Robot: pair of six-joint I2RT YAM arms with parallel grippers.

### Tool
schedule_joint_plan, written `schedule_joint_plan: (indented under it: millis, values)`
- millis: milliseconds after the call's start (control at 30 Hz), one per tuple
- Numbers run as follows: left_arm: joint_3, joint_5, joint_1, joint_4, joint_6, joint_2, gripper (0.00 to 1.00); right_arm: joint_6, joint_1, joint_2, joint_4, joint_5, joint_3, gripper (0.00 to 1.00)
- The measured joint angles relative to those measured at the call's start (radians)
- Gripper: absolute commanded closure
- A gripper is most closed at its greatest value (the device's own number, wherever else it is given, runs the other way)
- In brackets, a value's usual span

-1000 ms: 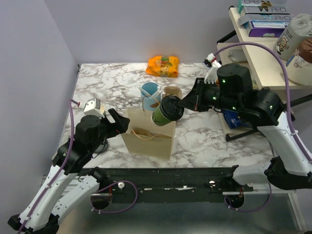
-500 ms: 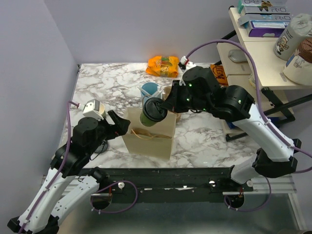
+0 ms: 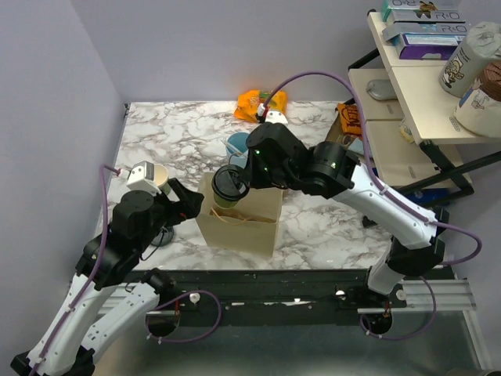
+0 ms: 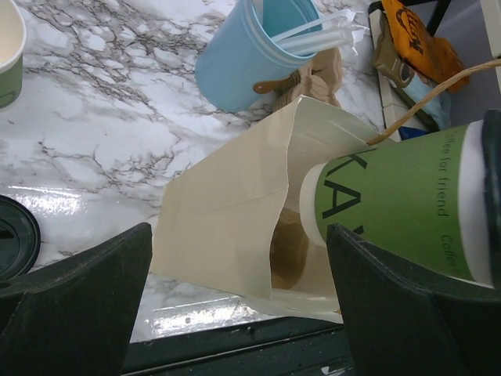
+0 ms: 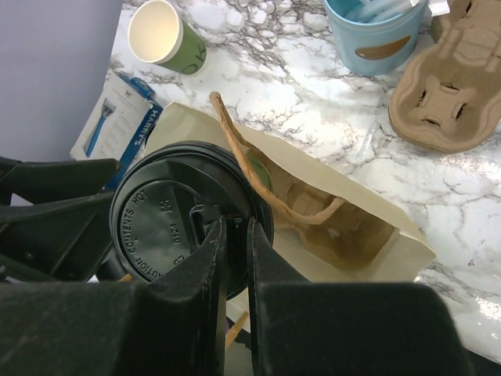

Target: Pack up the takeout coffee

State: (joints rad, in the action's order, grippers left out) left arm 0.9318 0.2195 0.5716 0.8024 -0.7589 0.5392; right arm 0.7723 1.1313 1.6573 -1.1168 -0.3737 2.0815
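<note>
The takeout coffee (image 3: 229,186), a green paper cup with a black lid (image 5: 168,227), hangs tilted over the open mouth of the tan paper bag (image 3: 241,215). My right gripper (image 5: 232,227) is shut on the lid's rim and reaches in from the right (image 3: 243,178). In the left wrist view the cup (image 4: 399,204) has its base at the bag's opening (image 4: 227,211). My left gripper (image 4: 243,313) stands open beside the bag's left side (image 3: 184,202), with nothing between its fingers.
A light-blue cup (image 3: 239,146) with straws and a cardboard cup carrier (image 5: 450,86) stand behind the bag. An unlidded green cup (image 5: 160,35), a loose black lid (image 4: 16,235) and a blue packet (image 5: 117,117) lie left. An orange snack bag (image 3: 262,106) sits at the back.
My right arm has carried the coffee leftward, from the bag's right end to above its left end. The left gripper has stayed beside the bag, its jaws slightly wider.
</note>
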Motion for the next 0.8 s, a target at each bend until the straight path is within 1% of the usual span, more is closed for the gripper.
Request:
schedule_joint_plan:
  millis: [200, 400, 800]
  values:
    - [0.005, 0.020, 0.000, 0.004, 0.001, -0.032, 0.01, 0.042, 0.043, 0.033, 0.005, -0.060, -0.007, 0.99]
    - [0.011, 0.037, 0.000, 0.005, 0.003, -0.055, 0.01, 0.072, 0.050, 0.071, 0.003, -0.079, -0.015, 0.99]
    - [0.011, 0.038, 0.000, 0.004, 0.003, -0.037, 0.01, 0.075, 0.057, 0.148, -0.003, -0.082, -0.019, 0.99]
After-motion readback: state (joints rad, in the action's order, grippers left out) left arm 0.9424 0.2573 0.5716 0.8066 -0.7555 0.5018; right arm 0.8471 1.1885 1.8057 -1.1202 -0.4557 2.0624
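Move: I still hold the lidded coffee cup by its lid, tilted above the paper bag's mouth. The bag's middle is almost straight below my right hand, about 18 cm down, with its rim much nearer. The blue bucket of straws stands some 18 cm farther out and level sideways. The brown cup carrier on the table is roughly 17 cm ahead and 10 cm to the right. From my open left hand, the bag's middle lies about 11 cm to the right and 11 cm down. Keeping my right fingers pinched on the lid, I lower the cup bottom-first into the left part of the bag. The hand sinks about 6.5 cm while easing some 3 cm to my left. As it goes, I roll the wrist slightly so its left side dips. ##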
